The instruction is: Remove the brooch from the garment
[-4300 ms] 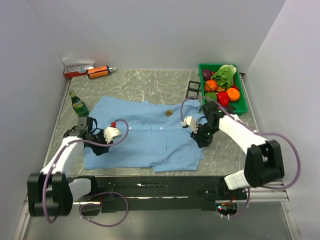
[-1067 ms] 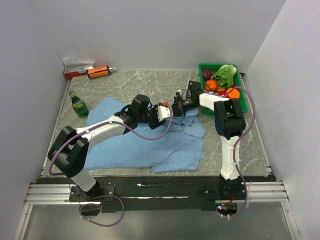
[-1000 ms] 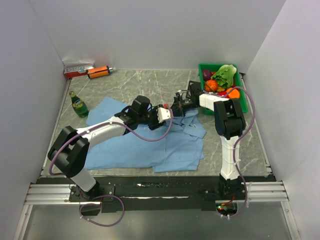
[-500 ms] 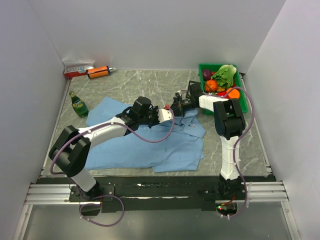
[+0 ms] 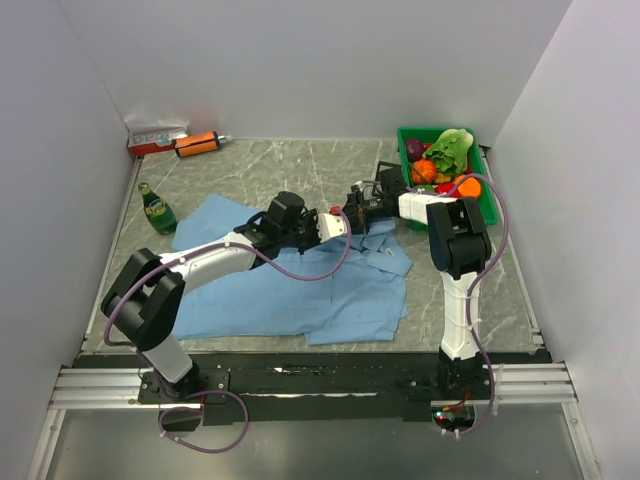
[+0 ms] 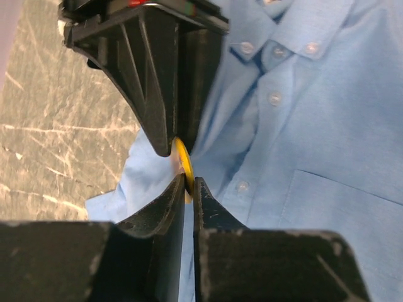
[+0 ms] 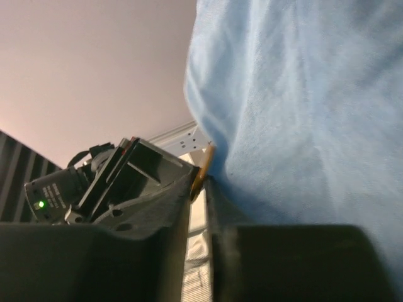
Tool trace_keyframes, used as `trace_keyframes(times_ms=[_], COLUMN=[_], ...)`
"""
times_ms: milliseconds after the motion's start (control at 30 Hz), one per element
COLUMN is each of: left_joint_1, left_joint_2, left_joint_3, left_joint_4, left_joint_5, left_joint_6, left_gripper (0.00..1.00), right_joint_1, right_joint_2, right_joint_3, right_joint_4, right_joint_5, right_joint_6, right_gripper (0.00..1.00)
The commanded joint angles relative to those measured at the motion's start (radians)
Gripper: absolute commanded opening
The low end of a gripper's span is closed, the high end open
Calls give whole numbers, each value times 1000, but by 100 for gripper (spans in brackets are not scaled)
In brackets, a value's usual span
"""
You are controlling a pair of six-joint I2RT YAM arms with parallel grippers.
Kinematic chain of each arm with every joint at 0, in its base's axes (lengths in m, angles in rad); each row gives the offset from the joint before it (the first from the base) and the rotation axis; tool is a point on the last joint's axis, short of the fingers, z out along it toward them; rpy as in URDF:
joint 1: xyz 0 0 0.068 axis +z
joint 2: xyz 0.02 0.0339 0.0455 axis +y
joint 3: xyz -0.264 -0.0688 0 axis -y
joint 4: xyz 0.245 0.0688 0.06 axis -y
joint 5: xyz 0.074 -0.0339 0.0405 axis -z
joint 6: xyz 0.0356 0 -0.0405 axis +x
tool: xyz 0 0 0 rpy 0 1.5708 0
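Observation:
The light blue garment (image 5: 280, 290) lies spread on the marble table, and its collar area is lifted where the two grippers meet. The brooch (image 6: 181, 157) is a thin gold disc seen edge-on. My left gripper (image 6: 187, 179) is shut on its lower edge. In the top view the left gripper (image 5: 338, 220) faces the right gripper (image 5: 354, 214) tip to tip, and the brooch is hidden there. My right gripper (image 7: 200, 182) has its jaws slightly parted, with the brooch (image 7: 203, 165) at the tips, leaning on one finger. Blue cloth (image 7: 302, 94) hangs beside it.
A green bin (image 5: 488, 205) of vegetables stands at the back right, close behind the right arm. A black frame (image 5: 385, 176) lies next to it. A green bottle (image 5: 156, 208) stands at the left of the shirt. An orange item (image 5: 197, 144) and a box (image 5: 156, 136) lie at the back left.
The left gripper has closed onto the brooch. The right gripper's jaws, shut a second ago, have parted a little. Both arms have come together toward the back.

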Motion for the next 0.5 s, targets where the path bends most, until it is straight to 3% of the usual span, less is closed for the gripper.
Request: trace_keyframes(times_ms=[0,100,167,333,467], left_joint_1=[7,16,31,62,100], left_joint_2=[22,25,27,30,10], left_joint_3=[65,84,88,104,90], left_joint_4=[-1,-30,-61,-136,-167], left_joint_5=[0,29,60,156,251], left_joint_6=[-65,-118,-167,-238,-289], left_gripper=[1,1,1,1,1], right_joint_1=[3,-6,-24,-73,-98], right_joint_2=[-80,-98,-101,-115,-126], right_joint_3=[1,53,123,294,409], right_joint_4=[74,15,-140,-503,-671], right_joint_5=[-100,-87,-64,80,171], right_joint_6=[17,-74,-233,-702,-937], right_gripper=[33,44,48,50,49])
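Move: Both hands meet at the brooch: it sits at the left fingertips, a bare 1 cm ahead and 1 cm to the right of that hand, and at the right fingertips, about 1 cm to the left of the right hand. From the right hand the garment's collar lies about 9 cm to the right, 6 cm back and 11 cm below. The green vegetable tray is some 23 cm right, 11 cm ahead and 10 cm down. Up first, then forward and to the right as well, the right hand backs off the brooch and the left gripper, travelling about 6 cm at growing speed. Its fingers, already parting, spread to about twice that gap and let go while the hand rolls nearly 30 degrees about its pointing direction. The left hand stays within about a centimetre, turning some 15 degrees and keeping its pinch on the brooch. ##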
